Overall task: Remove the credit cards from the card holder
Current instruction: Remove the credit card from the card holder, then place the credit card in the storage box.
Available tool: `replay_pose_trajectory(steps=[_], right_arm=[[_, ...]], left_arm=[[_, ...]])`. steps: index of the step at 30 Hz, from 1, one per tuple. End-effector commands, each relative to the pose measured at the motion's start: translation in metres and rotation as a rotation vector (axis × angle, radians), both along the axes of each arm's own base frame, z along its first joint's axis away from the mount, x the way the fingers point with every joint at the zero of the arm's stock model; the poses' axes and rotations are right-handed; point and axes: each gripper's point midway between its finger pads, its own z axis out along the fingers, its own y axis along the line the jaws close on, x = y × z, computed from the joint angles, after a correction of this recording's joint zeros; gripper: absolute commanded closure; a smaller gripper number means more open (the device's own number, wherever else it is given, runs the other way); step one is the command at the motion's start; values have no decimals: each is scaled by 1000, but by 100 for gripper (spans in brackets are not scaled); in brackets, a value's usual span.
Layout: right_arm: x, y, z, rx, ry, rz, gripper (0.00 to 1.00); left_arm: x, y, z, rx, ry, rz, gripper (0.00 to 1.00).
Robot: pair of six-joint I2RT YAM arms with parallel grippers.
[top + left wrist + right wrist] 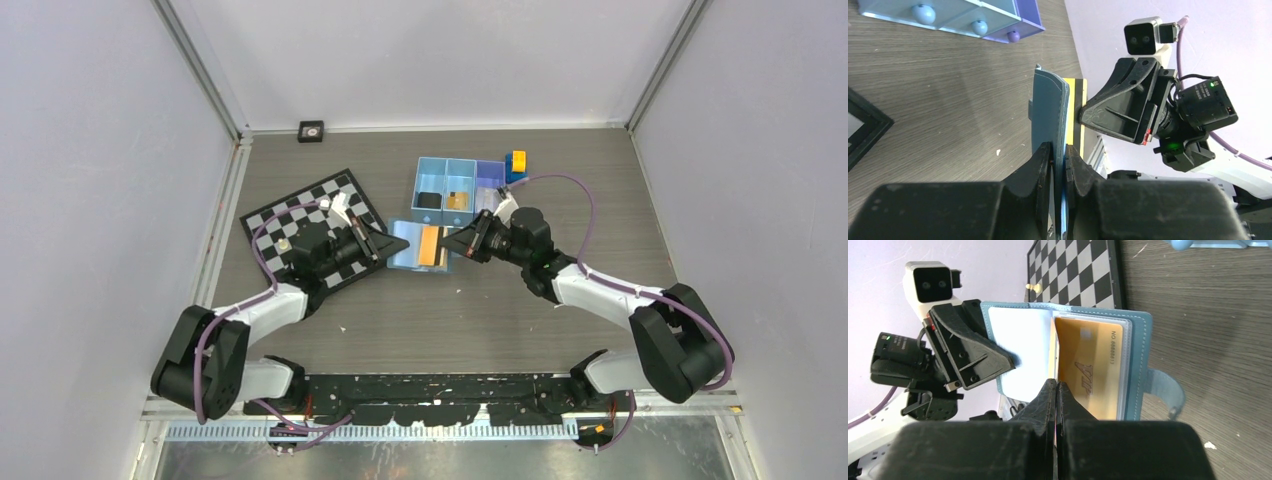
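Observation:
The blue card holder (pixel 410 256) hangs open above the table between both arms; its strap with the snap curls off at the right in the right wrist view. My left gripper (pixel 1058 160) is shut on the holder's blue cover (pixel 1048 110). Inside the holder (pixel 1138 355) a tan-gold credit card (pixel 1090 365) sits in the right pocket and the pale whitish left panel is empty. My right gripper (pixel 1055 385) is shut at the fold on a thin yellow card edge (pixel 1071 115). From above, the tan card (pixel 430 246) shows next to the right gripper (pixel 450 245).
A three-compartment blue tray (pixel 460 185) stands just behind the holder, with yellow-and-blue blocks (pixel 516 165) at its right end. A chessboard (pixel 300 215) lies under the left arm. A small black square object (pixel 311 131) sits at the back wall.

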Motion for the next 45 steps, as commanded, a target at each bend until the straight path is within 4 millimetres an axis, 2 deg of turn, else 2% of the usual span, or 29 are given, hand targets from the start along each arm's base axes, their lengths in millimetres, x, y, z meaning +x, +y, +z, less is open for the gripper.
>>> replay_pose_trajectory(steps=[1, 8, 14, 24, 28, 31, 34, 37, 41, 45], right_arm=[[12, -8, 7, -45, -33, -54, 100], [15, -18, 9, -51, -30, -87, 100], [19, -26, 20, -49, -45, -84, 99], [33, -64, 48, -184, -70, -127, 100], [41, -63, 65, -177, -82, -141, 99], [53, -58, 84, -144, -86, -152, 100], [70, -52, 94, -123, -81, -171, 99], [86, -49, 96, -118, -67, -195, 99], [102, -43, 88, -123, -44, -198, 100], [112, -46, 71, -175, -30, -208, 100]], left_arm=[[7, 9, 12, 55, -54, 60, 100], [12, 28, -4, 173, -4, 168, 100], [15, 34, -11, 215, 20, 197, 100], [13, 34, -14, 218, 47, 194, 100], [13, 35, -12, 216, 43, 199, 100], [13, 36, -12, 218, 44, 207, 100], [15, 35, -5, 211, 33, 211, 100], [22, 37, 0, 195, 72, 249, 100], [31, 35, 14, 194, 48, 261, 100], [34, 46, 1, 215, 50, 323, 100]])
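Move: My right hand already pinches the yellow card with the black stripe; its likely goal, the box's middle compartment with the gold cards, lies about 18 cm ahead, 4 cm right and 14 cm below. Level with that compartment are the black block, 2 cm to my left, and the purple compartment, 11 cm to my right. The open card holder is 4 cm left, 1 cm below. From my left hand, the middle compartment is 18 cm ahead, 11 cm right, 14 cm below. With the card kept pinched, I take my right hand down a touch and about 6 cm right, clear of the holder, then lift it some 9 cm and swing it forward towards the box, turning slightly clockwise and just starting to sink. My left hand keeps its grip on the holder and draws it about 5 cm left and down, rolling its left side up, then eases up and forward. ##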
